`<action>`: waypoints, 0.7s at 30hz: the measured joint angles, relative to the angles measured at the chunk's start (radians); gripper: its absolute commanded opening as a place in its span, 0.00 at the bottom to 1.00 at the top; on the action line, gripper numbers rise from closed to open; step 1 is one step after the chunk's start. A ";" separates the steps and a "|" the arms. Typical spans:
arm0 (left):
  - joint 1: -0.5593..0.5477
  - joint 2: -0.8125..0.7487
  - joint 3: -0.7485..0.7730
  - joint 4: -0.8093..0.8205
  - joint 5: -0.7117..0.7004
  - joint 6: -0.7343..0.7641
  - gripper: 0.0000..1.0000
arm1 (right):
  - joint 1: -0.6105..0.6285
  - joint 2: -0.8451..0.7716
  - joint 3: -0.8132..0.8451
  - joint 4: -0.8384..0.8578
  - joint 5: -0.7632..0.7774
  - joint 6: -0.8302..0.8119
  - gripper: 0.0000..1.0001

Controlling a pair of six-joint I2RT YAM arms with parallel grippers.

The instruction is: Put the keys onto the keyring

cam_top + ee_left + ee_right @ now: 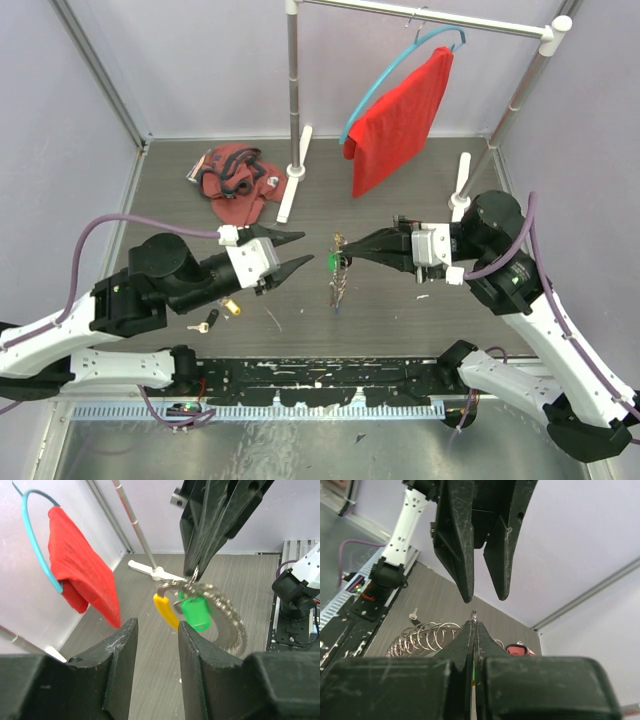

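My right gripper [347,245] is shut on the keyring [192,578], a thin wire loop whose edge pokes out above its closed tips [474,614]. A green-headed key [195,611] and a yellow-headed key [164,609] hang from it, along with a chain of silver rings [231,626]. My left gripper [296,251] faces it from the left, open with nothing between its fingers [125,647]; the hanging keys are just beyond its tips. More keys lie on the table: a yellow one [231,307] and a black one [210,320].
A clothes rack [293,90] stands at the back with a red cloth [400,125] on a blue hanger. A crumpled red garment [235,185] lies at the back left. White rack feet [293,190] rest on the table.
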 measured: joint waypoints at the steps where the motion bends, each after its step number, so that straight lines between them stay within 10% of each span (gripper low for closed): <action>1: 0.000 -0.014 -0.010 -0.001 -0.006 -0.007 0.47 | 0.000 0.011 0.026 -0.047 -0.018 -0.032 0.01; 21: 0.000 -0.052 -0.075 -0.042 0.111 -0.100 0.80 | 0.000 0.185 0.302 -0.559 -0.433 -0.356 0.01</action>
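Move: The keyring hangs just under the right fingers, its middle about 3 cm back, 1 cm left and 3 cm below them. From the empty left hand that middle lies some 6 cm to the right, 3 cm back and 1 cm lower. The green key is about 5 cm right and 2 cm back of the left hand, level with it; the yellow handle is some 5 cm right, 1 cm ahead and 1 cm lower. The right fingers keep their pinch on the keyring's end and carry it back about 6 cm, turning some 25 degrees counter-clockwise. The left hand, touching nothing, first pulls left nearly 3 cm away from the keys, then comes back right while sinking about 3 cm and drawing back 2 cm, its fingers spreading much wider. ##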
